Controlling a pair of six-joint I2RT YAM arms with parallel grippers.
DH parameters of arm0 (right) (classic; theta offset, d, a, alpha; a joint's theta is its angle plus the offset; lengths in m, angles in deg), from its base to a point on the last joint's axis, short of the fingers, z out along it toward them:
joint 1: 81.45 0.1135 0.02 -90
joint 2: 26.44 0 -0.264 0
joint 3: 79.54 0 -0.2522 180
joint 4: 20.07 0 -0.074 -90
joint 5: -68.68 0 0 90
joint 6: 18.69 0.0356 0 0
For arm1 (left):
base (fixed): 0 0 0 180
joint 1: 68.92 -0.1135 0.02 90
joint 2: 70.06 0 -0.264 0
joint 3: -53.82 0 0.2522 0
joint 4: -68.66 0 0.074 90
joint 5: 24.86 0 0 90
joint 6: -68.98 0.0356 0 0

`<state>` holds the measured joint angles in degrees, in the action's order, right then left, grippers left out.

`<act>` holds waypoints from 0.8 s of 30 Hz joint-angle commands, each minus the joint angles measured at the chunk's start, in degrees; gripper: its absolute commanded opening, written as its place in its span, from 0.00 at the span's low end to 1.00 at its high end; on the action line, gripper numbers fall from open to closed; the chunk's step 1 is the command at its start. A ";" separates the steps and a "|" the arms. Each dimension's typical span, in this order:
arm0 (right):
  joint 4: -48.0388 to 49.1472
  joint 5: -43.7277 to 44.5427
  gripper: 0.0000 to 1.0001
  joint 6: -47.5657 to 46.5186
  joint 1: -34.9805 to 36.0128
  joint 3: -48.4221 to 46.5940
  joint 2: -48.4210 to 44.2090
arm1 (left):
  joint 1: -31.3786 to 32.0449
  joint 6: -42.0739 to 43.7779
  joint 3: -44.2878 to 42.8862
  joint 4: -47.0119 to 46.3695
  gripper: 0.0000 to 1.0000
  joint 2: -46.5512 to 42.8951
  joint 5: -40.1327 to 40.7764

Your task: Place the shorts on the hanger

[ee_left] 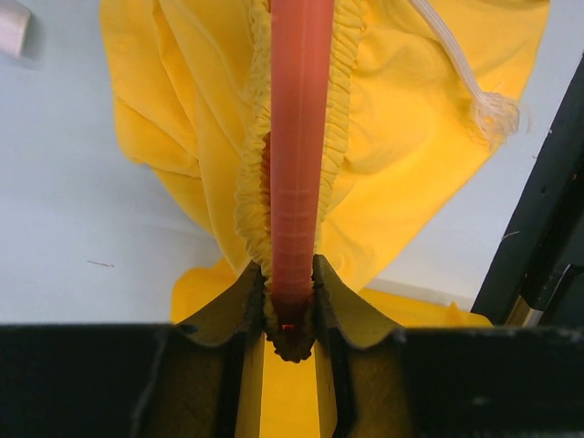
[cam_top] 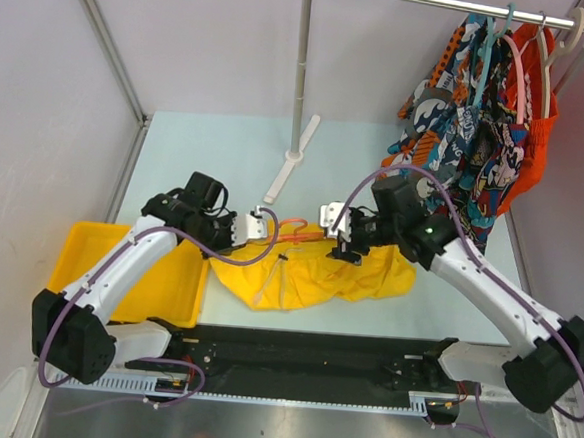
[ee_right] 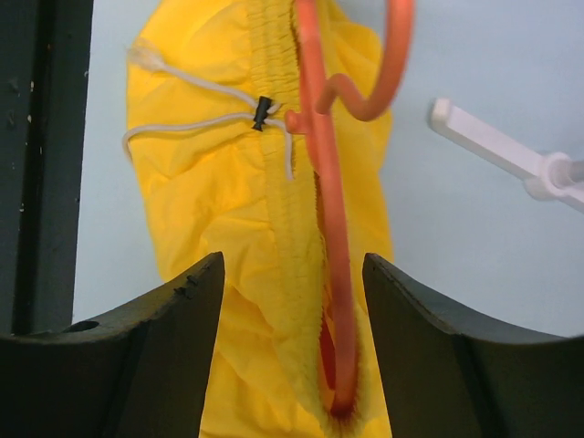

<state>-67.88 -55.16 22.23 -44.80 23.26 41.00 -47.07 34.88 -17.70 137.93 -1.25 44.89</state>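
Observation:
The yellow shorts (cam_top: 313,276) lie crumpled on the table between my two arms. The orange hanger (cam_top: 296,229) runs inside their elastic waistband, and its hook (ee_right: 392,64) sticks out past the fabric. My left gripper (ee_left: 290,274) is shut on one end of the hanger (ee_left: 299,137), pinching the gathered waistband of the shorts (ee_left: 411,137) around it. At the hanger's other end (ee_right: 330,228), my right gripper (ee_right: 292,265) stands open, its jaws on either side of the waistband and touching neither. The pale drawstring (ee_right: 182,123) lies across the shorts (ee_right: 201,210).
A yellow bin (cam_top: 157,280) sits at the left under my left arm. The white rack pole (cam_top: 301,79) and its foot (ee_right: 493,141) stand just behind the shorts. Cartoon-print shorts (cam_top: 467,151) and an orange-red garment (cam_top: 540,116) hang at the back right. A black rail (cam_top: 302,355) lines the near edge.

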 commanded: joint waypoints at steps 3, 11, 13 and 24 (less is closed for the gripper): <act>6.17 -1.75 0.60 -4.89 1.68 -1.42 6.56 | -1.72 2.28 -0.43 0.04 0.00 -1.93 -4.71; 6.45 0.88 0.00 -6.82 3.52 -1.69 5.95 | -2.16 2.73 -1.91 -0.05 0.00 -3.87 -10.59; 5.22 1.85 0.00 -6.56 3.44 -2.65 4.28 | -2.16 2.11 -3.15 0.48 0.04 -3.95 -12.52; -0.15 2.82 0.00 0.12 2.73 -9.15 -1.17 | 0.12 -4.21 -10.80 -0.84 0.24 -5.88 -19.56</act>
<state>-68.92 -50.55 18.86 -42.38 18.56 41.81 -48.86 34.39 -24.10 140.95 -4.81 34.53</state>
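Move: Right hand, open: the grip spot on the hanger bar, right of the hook, is about 3 cm below, 2 cm ahead and 2 cm left; the hook is some 10 cm left and 4 cm ahead, about 2 cm below. The shorts' drawcord toggle lies 10 cm left, 3 cm back and 8 cm below. Left hand, already pinching the hanger's left end with the waistband: the grip spot is about 25 cm right, 2 cm ahead, slightly above. Right hand dips 3 cm down and left, pinches the hanger bar, then both hands rise about 5 cm. ##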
